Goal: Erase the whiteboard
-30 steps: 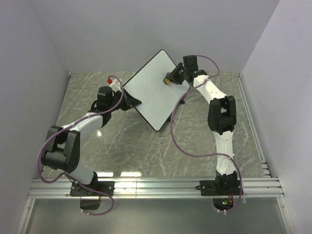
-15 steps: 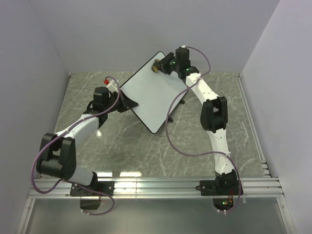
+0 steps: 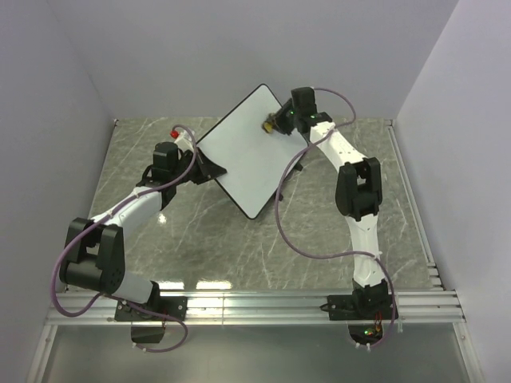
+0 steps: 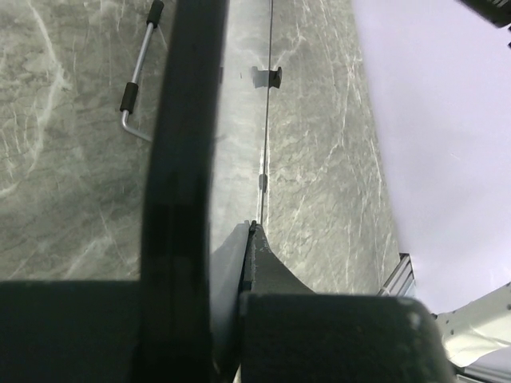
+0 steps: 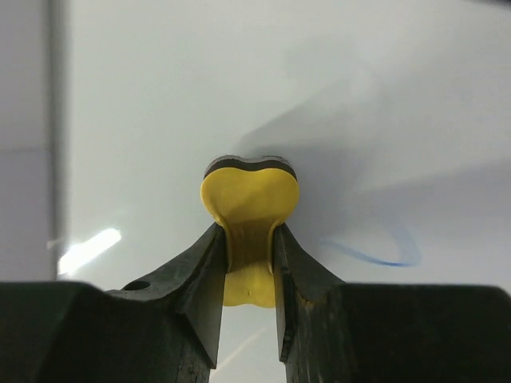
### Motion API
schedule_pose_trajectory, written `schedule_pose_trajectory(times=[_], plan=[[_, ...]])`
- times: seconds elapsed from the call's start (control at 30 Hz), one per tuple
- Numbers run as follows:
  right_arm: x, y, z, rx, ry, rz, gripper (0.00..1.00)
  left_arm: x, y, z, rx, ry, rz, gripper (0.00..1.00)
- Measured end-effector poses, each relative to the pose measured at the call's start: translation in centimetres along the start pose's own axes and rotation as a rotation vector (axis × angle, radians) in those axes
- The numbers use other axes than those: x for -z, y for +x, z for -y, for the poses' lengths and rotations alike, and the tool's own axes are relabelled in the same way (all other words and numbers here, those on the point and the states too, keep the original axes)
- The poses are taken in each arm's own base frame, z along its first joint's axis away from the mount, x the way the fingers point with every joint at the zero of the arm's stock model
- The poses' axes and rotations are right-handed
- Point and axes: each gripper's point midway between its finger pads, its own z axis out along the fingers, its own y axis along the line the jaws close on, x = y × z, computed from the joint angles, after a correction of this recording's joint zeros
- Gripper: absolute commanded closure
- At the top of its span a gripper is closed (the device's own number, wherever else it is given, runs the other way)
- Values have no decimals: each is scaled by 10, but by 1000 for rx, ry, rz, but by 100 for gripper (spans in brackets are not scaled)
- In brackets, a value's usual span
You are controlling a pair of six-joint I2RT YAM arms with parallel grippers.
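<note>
The whiteboard (image 3: 239, 155) is held tilted off the table, its white face toward the top camera. My left gripper (image 3: 210, 167) is shut on its left edge. In the left wrist view that edge is a dark upright band (image 4: 185, 144) with one black finger (image 4: 267, 267) pressed beside it. My right gripper (image 3: 277, 123) is shut on a yellow bone-shaped eraser (image 5: 249, 199), whose dark pad lies against the board face (image 5: 239, 80) near its upper right corner. A thin blue stroke (image 5: 375, 257) shows just right of the eraser.
A bent metal rod with black sleeves (image 4: 137, 76) sticks out from the back of the board above the marbled table. A small red object (image 3: 177, 130) sits at the back left. Walls close in the back and both sides; metal rails (image 3: 255, 305) run along the near edge.
The right gripper swept the eraser up to the board's top corner, then back down and to the right. The left arm shifted the board slightly left early on, then held it.
</note>
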Motion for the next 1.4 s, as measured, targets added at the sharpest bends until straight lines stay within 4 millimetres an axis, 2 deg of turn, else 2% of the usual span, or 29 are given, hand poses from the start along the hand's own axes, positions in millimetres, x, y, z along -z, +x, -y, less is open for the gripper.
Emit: schedule_pose_trajectory(times=[0.23,0.33,0.4,0.7,0.87,0.97,1.07,1.1,1.17,1.23,1.3,1.4], plan=[[14,-16,121,3,346,13,100,0,0,1,-21,5,-1,100],[25,-15,150,11,454,1,100,0,-1,2,-37,8,-1,100],[29,-11,156,21,493,-14,100,0,-1,3,-52,12,-1,100],[28,-8,152,47,473,-15,100,0,-2,3,-56,9,-3,100],[27,-5,131,23,358,-16,100,-2,-3,1,-44,-7,-2,98],[35,0,117,26,300,-17,100,-7,-5,1,-49,-16,1,93],[58,9,114,45,305,-23,100,-9,-6,-2,-54,-42,12,80],[69,10,114,59,313,-19,100,-10,-5,-7,-53,-69,15,70],[92,9,121,73,343,-8,100,-9,1,-27,-48,-159,6,62],[115,5,136,71,389,7,100,-6,11,-43,-12,-223,-16,55],[140,3,164,63,466,24,100,-4,13,-51,-4,-263,-22,51],[167,9,209,57,600,19,100,-2,16,-57,-9,-295,-26,44]])
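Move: On the whiteboard's upper part, the right hand's eraser has the remaining blue stroke some 5 cm to its right, 1 cm back and 4 cm lower. The board's middle is about 8 cm back, 5 cm left and 3 cm below this hand; the nearer bottom clip is roughly 12 cm back, 10 cm right and 13 cm below. From the left hand, already pinching the board's side edge, the middle lies about 7 cm ahead, 11 cm right and 2 cm lower. Wiping down the slope with the eraser still gripped, the right hand sweeps about 11 cm right and 10 cm down, drifting back, over the blue stroke; it pauses, lifts off, then swings back and right past the clip edge, sinking again over bare table. Late on, the left fingers open about halfway around the board's edge as that hand sinks some 5 cm and shifts left. ##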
